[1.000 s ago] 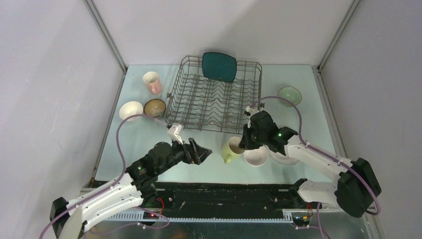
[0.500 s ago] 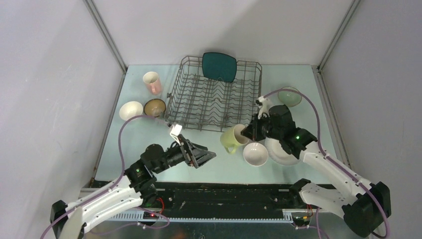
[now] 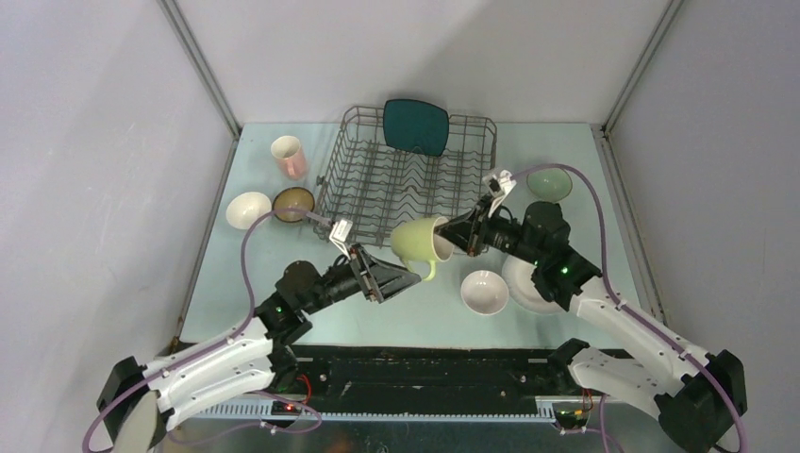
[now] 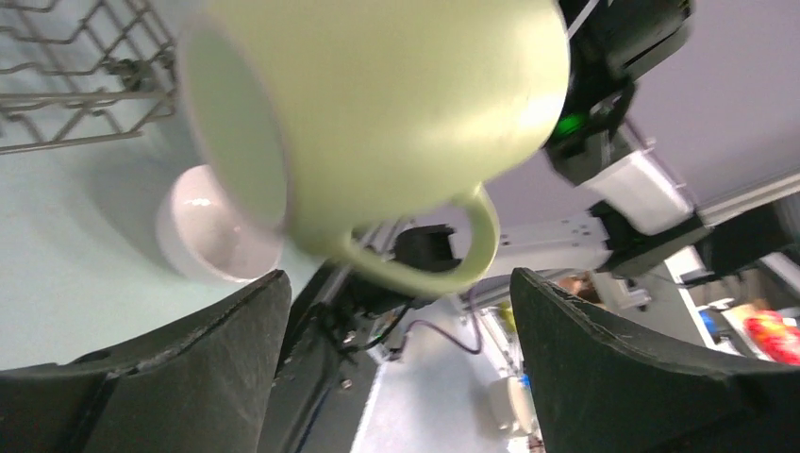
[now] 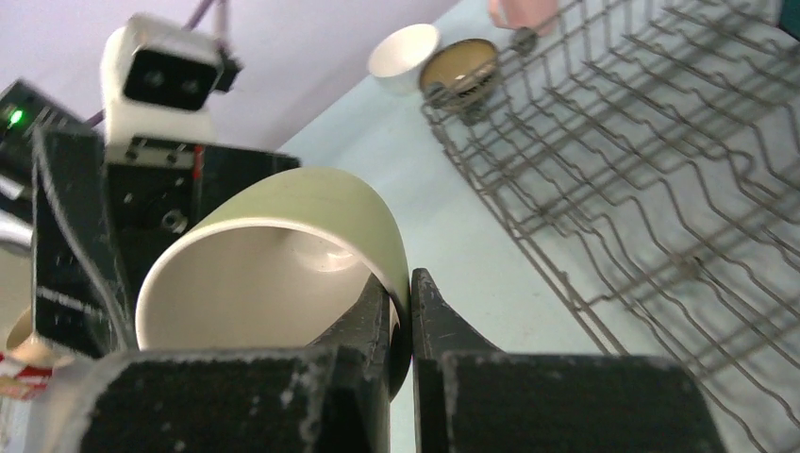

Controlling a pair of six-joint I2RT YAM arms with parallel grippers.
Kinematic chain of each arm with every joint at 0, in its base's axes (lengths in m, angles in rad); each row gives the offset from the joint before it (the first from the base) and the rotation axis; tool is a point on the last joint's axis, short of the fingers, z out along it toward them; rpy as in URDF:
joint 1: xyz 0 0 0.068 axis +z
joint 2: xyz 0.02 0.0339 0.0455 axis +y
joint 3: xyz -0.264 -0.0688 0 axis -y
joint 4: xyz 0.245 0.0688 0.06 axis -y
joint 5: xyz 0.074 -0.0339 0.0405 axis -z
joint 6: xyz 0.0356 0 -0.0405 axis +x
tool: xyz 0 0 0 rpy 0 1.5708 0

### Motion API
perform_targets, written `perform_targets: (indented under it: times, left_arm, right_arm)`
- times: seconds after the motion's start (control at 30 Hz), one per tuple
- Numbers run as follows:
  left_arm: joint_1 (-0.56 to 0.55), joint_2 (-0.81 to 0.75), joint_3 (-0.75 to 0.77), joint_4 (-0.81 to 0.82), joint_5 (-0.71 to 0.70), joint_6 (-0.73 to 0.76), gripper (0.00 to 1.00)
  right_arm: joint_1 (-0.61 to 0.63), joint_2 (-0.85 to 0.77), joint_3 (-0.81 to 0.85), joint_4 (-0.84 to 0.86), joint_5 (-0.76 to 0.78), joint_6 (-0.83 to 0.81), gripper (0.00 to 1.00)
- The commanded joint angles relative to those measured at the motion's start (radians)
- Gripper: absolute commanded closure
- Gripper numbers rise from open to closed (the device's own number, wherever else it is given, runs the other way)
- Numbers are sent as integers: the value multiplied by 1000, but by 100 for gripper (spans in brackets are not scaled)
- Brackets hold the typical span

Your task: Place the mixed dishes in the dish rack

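Note:
My right gripper point(image 3: 450, 237) is shut on the rim of the yellow-green mug point(image 3: 415, 242) and holds it in the air, tipped on its side, just in front of the dish rack point(image 3: 377, 203). One finger is inside the mug point(image 5: 283, 212), one outside, at the right gripper point(image 5: 406, 283). My left gripper point(image 3: 400, 280) is open just in front of the mug point(image 4: 396, 113), on its handle side. The handle hangs between the tips of the left gripper point(image 4: 396, 283) without touching them. A teal plate point(image 3: 415, 126) stands in the back of the rack.
A pink cup point(image 3: 289, 157), a white bowl point(image 3: 248, 209) and a dark brown bowl point(image 3: 293, 203) stand left of the rack. Right of it is a pale green bowl point(image 3: 549, 181). Another white bowl point(image 3: 485, 292) and a white plate point(image 3: 525, 288) lie near the front.
The right gripper has lifted the mug off the table and carried it up and left toward the rack's front. The left arm has reached forward and right toward the mug's handle.

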Motion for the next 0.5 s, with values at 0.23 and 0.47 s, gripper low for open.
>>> perform_targets:
  times: [0.23, 0.47]
  left_arm:
    - [9, 156, -33, 544, 125, -290, 20]
    - [9, 273, -40, 821, 151, -432, 36]
  right_arm:
    - [149, -9, -66, 465, -25, -66, 100]
    - [224, 33, -101, 604, 72, -142, 100]
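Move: The green mug hangs in the air, its rim wall already pinched by the right fingers; its middle is about 5 cm left of and 2 cm behind the right hand point. From the open left hand, the mug's middle lies some 7 cm ahead and 5 cm to the right, nearly level. From the right hand, the dish rack's middle is about 19 cm ahead, 8 cm left and 22 cm down; the white bowl is 8 cm back, 10 cm right and 25 cm down. The right hand keeps its pinch on the mug's rim wall and carries the mug about 4 cm left, as much up and 3 cm back, base first towards the left gripper, rolling some 20 degrees so its forward side rises. The left hand rises about 5 cm beside the mug, easing slightly right and back while its fingers tip upward by roughly 20 degrees, and partly closes around the mug's base end, still wide and with no firm grip to be seen. ##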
